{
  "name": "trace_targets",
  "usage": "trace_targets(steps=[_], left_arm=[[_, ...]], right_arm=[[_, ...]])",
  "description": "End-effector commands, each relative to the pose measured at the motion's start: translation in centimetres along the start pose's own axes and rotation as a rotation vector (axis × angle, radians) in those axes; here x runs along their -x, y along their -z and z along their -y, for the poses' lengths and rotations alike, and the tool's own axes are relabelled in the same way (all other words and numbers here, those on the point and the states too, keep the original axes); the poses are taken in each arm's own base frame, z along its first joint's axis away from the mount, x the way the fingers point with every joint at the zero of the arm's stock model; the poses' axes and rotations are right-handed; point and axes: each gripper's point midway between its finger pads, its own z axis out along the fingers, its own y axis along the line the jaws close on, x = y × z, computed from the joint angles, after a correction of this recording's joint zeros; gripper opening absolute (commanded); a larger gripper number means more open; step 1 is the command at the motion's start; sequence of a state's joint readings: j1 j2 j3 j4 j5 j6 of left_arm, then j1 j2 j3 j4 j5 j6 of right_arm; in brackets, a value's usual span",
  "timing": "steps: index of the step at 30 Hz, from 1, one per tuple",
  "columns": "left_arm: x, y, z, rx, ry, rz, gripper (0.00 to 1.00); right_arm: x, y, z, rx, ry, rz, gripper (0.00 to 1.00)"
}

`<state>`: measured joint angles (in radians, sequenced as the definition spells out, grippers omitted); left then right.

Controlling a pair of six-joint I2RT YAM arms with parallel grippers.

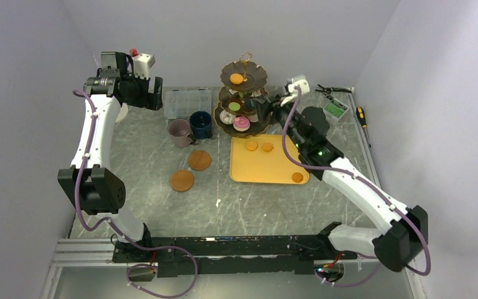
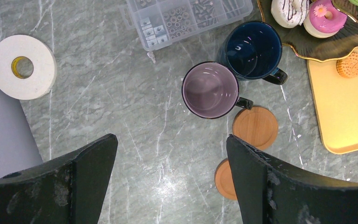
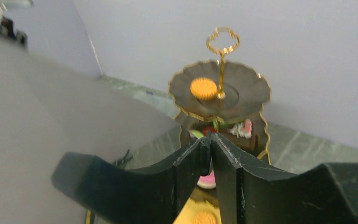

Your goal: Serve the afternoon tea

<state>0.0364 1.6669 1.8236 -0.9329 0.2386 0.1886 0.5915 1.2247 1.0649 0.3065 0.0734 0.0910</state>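
Observation:
The dark three-tier stand (image 1: 253, 128) stands at the back centre. An orange macaron (image 1: 237, 78) lies on its top tier, a green one (image 1: 234, 106) in the middle, pink and white donuts (image 1: 241, 123) at the bottom. Three orange macarons (image 1: 251, 145) lie on the yellow tray (image 1: 264, 167). The mauve mug (image 2: 209, 89) and navy mug (image 2: 254, 49) stand side by side, two brown coasters (image 2: 255, 127) just in front. My left gripper (image 2: 171, 140) hovers open, high above bare table left of the mugs. My right gripper (image 3: 210, 138) is part open, empty, at the stand's right side, facing the top tier (image 3: 242, 88).
A clear compartment box (image 2: 186, 18) sits behind the mugs and a white tape roll (image 2: 22, 66) lies to their left by the wall. Pliers (image 1: 331, 90) and a screwdriver (image 1: 362, 115) lie at the back right. Walls close in on three sides.

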Motion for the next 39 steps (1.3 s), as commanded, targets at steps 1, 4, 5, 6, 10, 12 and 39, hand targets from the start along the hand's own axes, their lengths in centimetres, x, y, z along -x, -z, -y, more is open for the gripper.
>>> trace_targets(steps=[1, 4, 5, 6, 10, 12, 39], left_arm=[[1.7, 1.6, 0.1, 0.0, 0.004, 0.058, 0.93], [1.5, 1.6, 0.1, -0.002, 0.007, 0.056, 0.93], [1.6, 1.6, 0.2, -0.001, 0.007, 0.057, 0.93], [1.6, 1.6, 0.1, -0.001, 0.006, 0.057, 0.93], [1.7, 1.6, 0.2, -0.003, 0.01, 0.059, 0.93], [1.7, 1.7, 0.2, -0.003, 0.009, 0.06, 0.93], [1.4, 0.9, -0.2, 0.006, 0.006, 0.043, 0.93]], right_arm=[[-4.6, 3.1, 1.6, -0.073, -0.014, -0.11, 0.6], [-8.2, 4.8, 2.4, -0.106, -0.019, -0.19, 0.6], [-9.7, 5.4, 2.7, -0.117, -0.018, -0.222, 0.6], [-10.8, 5.8, 2.9, -0.125, -0.021, -0.244, 0.6], [-14.4, 6.7, 3.8, -0.164, -0.018, -0.303, 0.6], [-15.8, 6.8, 4.3, -0.181, -0.008, -0.32, 0.6], [-23.5, 2.0, 8.3, -0.284, 0.037, -0.376, 0.6]])
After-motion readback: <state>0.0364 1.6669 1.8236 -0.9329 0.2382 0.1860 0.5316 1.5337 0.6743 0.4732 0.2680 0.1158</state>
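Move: The flower-shaped biscuit on the yellow tray lies about 35 cm below the right hand, which carries the tongs, roughly 7 cm ahead and 1 cm to its right. The round biscuit sits some 6 cm left of it, level with it. The pink donut on the bottom tier is about 14 cm ahead, 8 cm left and 32 cm below the right hand. From the left hand, the flower biscuit lies about 42 cm right, level ahead, 25 cm below. Towards the flower biscuit on the tray the right hand sinks about 28 cm, quickly at first and then easing off, and shifts some 5 cm right. It draws back a little early on, then comes forward again. The fingers tip down about 25 degrees and turn a little clockwise, their opening unchanged around the tongs, whose tips come close over the biscuit; contact can't be seen. ##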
